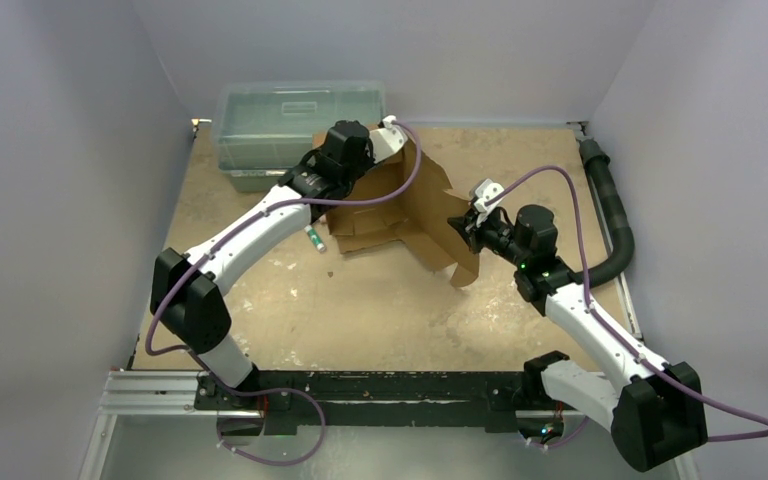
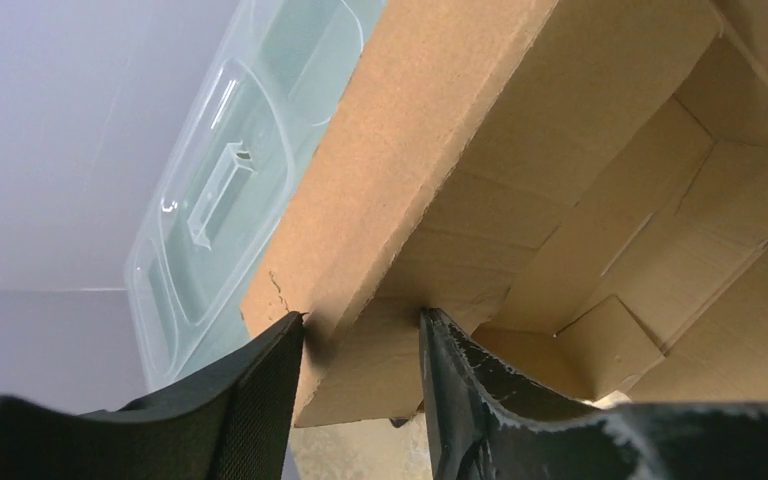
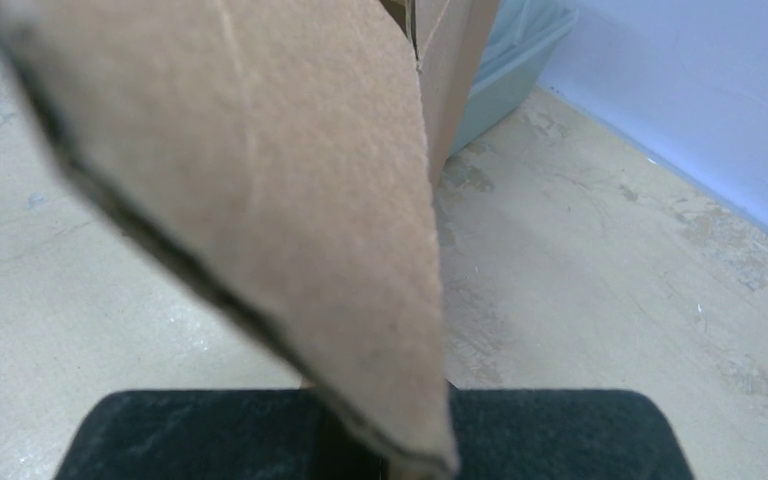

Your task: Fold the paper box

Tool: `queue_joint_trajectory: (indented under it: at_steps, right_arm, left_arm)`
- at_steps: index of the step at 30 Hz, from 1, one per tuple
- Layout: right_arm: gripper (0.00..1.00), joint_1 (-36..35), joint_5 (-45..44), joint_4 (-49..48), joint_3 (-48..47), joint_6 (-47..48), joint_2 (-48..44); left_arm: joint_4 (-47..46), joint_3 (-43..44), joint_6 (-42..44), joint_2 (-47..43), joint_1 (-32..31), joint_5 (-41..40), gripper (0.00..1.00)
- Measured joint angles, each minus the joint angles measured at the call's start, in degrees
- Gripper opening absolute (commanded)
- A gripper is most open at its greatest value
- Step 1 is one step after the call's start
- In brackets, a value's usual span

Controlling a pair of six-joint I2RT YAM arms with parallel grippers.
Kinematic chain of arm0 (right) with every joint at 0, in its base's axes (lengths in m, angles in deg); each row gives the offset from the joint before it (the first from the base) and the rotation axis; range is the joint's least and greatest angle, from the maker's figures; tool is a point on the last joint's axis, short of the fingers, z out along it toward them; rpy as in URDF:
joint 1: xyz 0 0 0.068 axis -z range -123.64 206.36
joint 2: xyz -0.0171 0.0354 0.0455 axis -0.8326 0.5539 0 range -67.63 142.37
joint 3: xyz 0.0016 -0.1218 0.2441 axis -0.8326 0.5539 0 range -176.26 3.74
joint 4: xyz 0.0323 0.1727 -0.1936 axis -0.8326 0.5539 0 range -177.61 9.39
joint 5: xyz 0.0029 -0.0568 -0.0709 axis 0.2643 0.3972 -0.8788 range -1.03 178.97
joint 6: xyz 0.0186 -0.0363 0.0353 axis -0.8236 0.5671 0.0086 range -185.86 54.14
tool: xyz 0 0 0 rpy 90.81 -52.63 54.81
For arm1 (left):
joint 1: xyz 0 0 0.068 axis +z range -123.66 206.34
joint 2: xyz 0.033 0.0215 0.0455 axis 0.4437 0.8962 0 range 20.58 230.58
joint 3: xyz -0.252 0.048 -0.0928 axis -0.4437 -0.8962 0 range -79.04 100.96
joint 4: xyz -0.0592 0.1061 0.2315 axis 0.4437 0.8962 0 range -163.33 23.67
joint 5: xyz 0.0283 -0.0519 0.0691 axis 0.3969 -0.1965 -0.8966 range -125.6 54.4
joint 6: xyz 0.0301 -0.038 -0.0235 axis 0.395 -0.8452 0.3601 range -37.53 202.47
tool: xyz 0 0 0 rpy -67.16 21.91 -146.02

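Note:
The paper box [image 1: 400,205] is a brown cardboard sheet, partly folded, standing mid-table with its flaps raised. My left gripper [image 1: 372,150] is at its far left corner, beside the bin. In the left wrist view the left gripper [image 2: 362,318] straddles a thick folded wall of the box [image 2: 560,200], and both fingers [image 2: 270,380] are closing on the cardboard. My right gripper [image 1: 463,225] holds the box's right flap off the table. In the right wrist view the flap [image 3: 290,180] runs down into the shut right gripper [image 3: 380,440] and hides its tips.
A clear greenish plastic bin [image 1: 280,120] stands at the back left, right behind the box; it shows as the bin [image 2: 220,190] close to the left fingers. A small marker [image 1: 315,238] lies left of the box. A black hose [image 1: 615,215] runs along the right edge.

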Motion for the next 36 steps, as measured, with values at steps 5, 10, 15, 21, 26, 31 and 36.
queue_joint_trajectory:
  at_steps: [5,10,15,21,26,31,36]
  right_arm:
    - [0.00,0.0,0.0,0.0,0.0,0.0,0.0]
    - [0.00,0.0,0.3,0.0,-0.1,-0.1,0.0]
    - [0.00,0.0,1.8,0.2,-0.2,-0.7,0.0]
    - [0.00,0.0,3.2,0.3,-0.4,-1.7,0.0]
    - [0.00,0.1,5.1,3.4,-2.5,-2.0,-0.3]
    - [0.00,0.6,7.0,13.8,-9.9,1.1,-0.9]
    - [0.00,0.8,6.7,26.9,-21.7,6.9,-0.4]
  left_arm:
    - [-2.3,-0.1,2.4,0.2,0.0,-1.8,0.36]
    - [-6.1,-2.0,4.5,0.2,0.0,-4.2,0.27]
    - [-10.4,-4.4,6.6,0.2,0.0,-5.1,0.13]
    - [-13.3,-6.4,9.4,-0.7,0.0,-5.4,0.00]
    - [-11.9,-6.5,9.0,-1.7,0.0,-4.7,0.00]
    - [-6.1,-5.6,2.5,-4.0,0.4,-2.6,0.00]
    - [1.1,-4.6,-8.5,-6.6,1.0,1.2,0.00]
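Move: The edge of the paper box's far flap already stands between my open left fingertips, only about 1 cm ahead and level with them. The storage bin is some 16 cm to the left, 5 cm farther out and 18 cm lower; the glue stick is about 14 cm left, 15 cm back, 25 cm down. My right hand already pinches the right flap; from it the far flap's edge lies about 15 cm ahead, 19 cm left and slightly higher. I close my left fingers onto the far flap's edge while nudging forward and tipping them up a little, then, with it pinched, draw back about 4 cm, rolling the hand's left side down some 15 degrees. My right hand keeps its pinch on the right flap, easing back and slightly left at first, then lifting about 8 cm with a small counter-clockwise turn. ##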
